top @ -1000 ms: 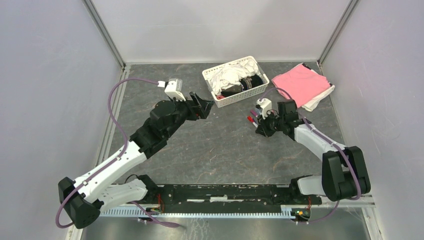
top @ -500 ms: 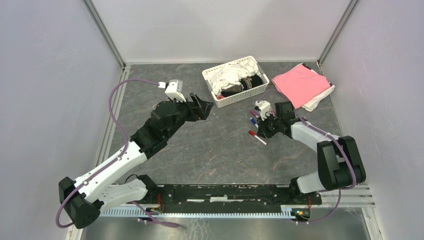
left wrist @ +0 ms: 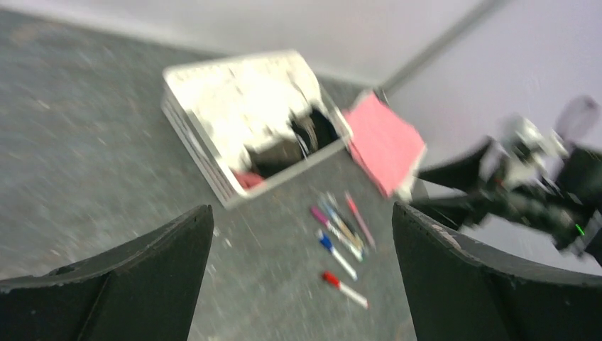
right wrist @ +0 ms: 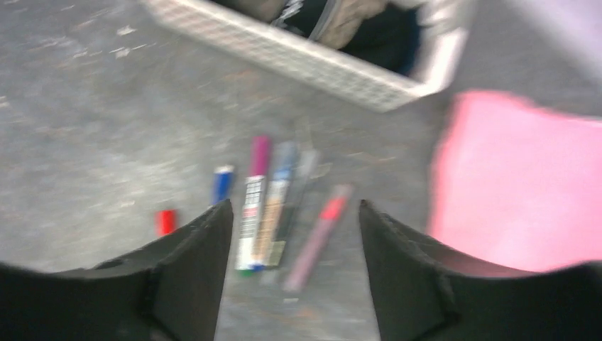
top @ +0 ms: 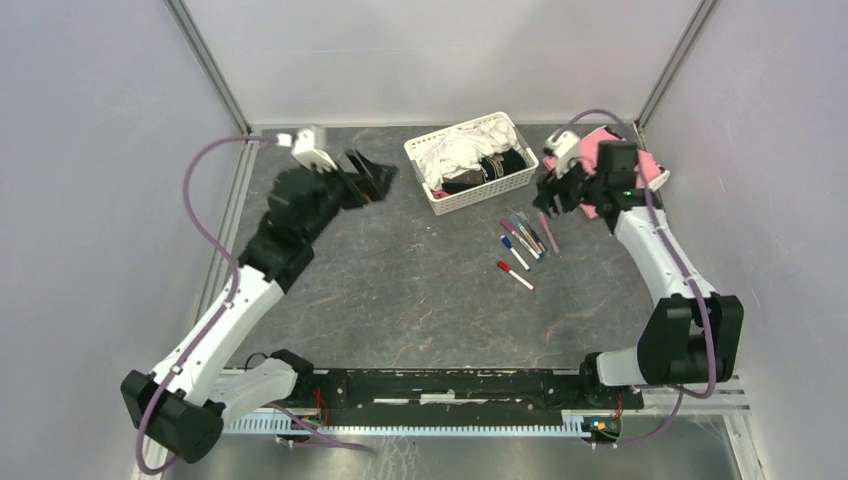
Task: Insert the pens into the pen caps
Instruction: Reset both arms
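Note:
Several pens [top: 524, 243] lie side by side on the dark table, in front of the basket. The nearest pen [top: 515, 274] has a white barrel and a red end, and a blue-ended pen [top: 513, 251] lies behind it. A pinkish pen [right wrist: 318, 238] lies at the right of the row. I cannot tell pen caps from the pens' coloured ends. My right gripper [top: 548, 196] hangs open and empty above the far right of the pens [right wrist: 264, 206]. My left gripper [top: 374, 176] stands wide open and empty, far left of the pens [left wrist: 341, 238].
A white basket [top: 430, 195] full of clothes stands at the back middle. A folded pink cloth [right wrist: 518, 177] lies at the back right, under my right arm. Grey walls and metal posts close in the table on three sides.
My right gripper has opened, left the red-ended pen on the table and pulled up and back to the right. My left arm has swung back and to the left, its jaws wider.

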Available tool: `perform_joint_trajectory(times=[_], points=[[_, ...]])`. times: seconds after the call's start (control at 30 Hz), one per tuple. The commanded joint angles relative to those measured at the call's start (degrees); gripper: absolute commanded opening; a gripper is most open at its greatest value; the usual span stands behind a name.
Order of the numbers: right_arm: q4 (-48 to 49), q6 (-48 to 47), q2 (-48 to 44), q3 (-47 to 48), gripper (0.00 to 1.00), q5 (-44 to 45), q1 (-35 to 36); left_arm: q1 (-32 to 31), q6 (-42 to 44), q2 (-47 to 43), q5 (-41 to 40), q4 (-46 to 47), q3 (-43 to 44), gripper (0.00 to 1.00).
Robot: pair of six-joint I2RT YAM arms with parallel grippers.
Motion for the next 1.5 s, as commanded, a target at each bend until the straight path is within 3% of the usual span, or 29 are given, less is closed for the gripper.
perform_joint_trajectory(times=[0.0, 0.03, 0.07, 0.23, 0.47, 0.7, 1.03, 1.47], points=[[1.10, -3.12, -4.22, 8.67, 0.88, 1.70, -7.39, 10.33, 0.98, 4.43, 11.94, -2.21, 11.46, 1.00], [1.95, -2.50, -4.86, 10.15, 0.97, 3.24, -8.71, 11.24, 2.00, 5.54, 11.82, -3.67, 13.62, 1.00], [2.48, -1.88, -5.32, 11.51, 0.98, 4.00, -9.98, 12.10, 2.94, 6.39, 11.66, -4.94, 15.66, 1.00], [1.85, 4.05, -7.37, 18.27, 0.98, 2.58, -16.10, 16.23, 4.71, 8.14, 11.64, -8.73, 21.47, 1.00], [-0.52, 11.29, -10.37, 24.12, 0.98, 3.44, -16.82, 19.44, 4.26, 6.76, 14.06, -10.96, 23.98, 1.00], [1.56, 14.87, -15.07, 22.88, 0.98, -0.70, -16.83, 19.58, 3.10, 4.93, 14.79, -12.57, 25.96, 1.00], [1.17, 22.28, -19.90, 19.21, 0.98, 4.78, -16.79, 19.58, 2.80, 1.83, 15.26, -14.88, 25.91, 1.00], [3.51, 24.84, -22.80, 15.21, 0.98, 0.69, -16.72, 19.58, 1.92, 0.66, 17.73, -14.49, 25.83, 1.00]])
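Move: My right hand hangs above the laid-out pens. The purple pen is roughly 1 cm ahead, 2 cm to its left and 14 cm below. At the same depth, the blue pen lies about 2 cm back and 3 cm left, the red pen 8 cm back and 3 cm left, and the pink pen 3 cm ahead and 5 cm right. From my left hand the purple pen is some 5 cm ahead, 36 cm right and 30 cm below. Empty, I carry my right hand up some 26 cm away from the pens and about 10 cm to the right, finally drawing back a little, while its half-open fingers spread wide and the wrist tips up and turns clockwise. My left hand, still wide open, first heads forward, left and up, then climbs on and eases back, ending about 12 cm higher and further left, touching nothing. ##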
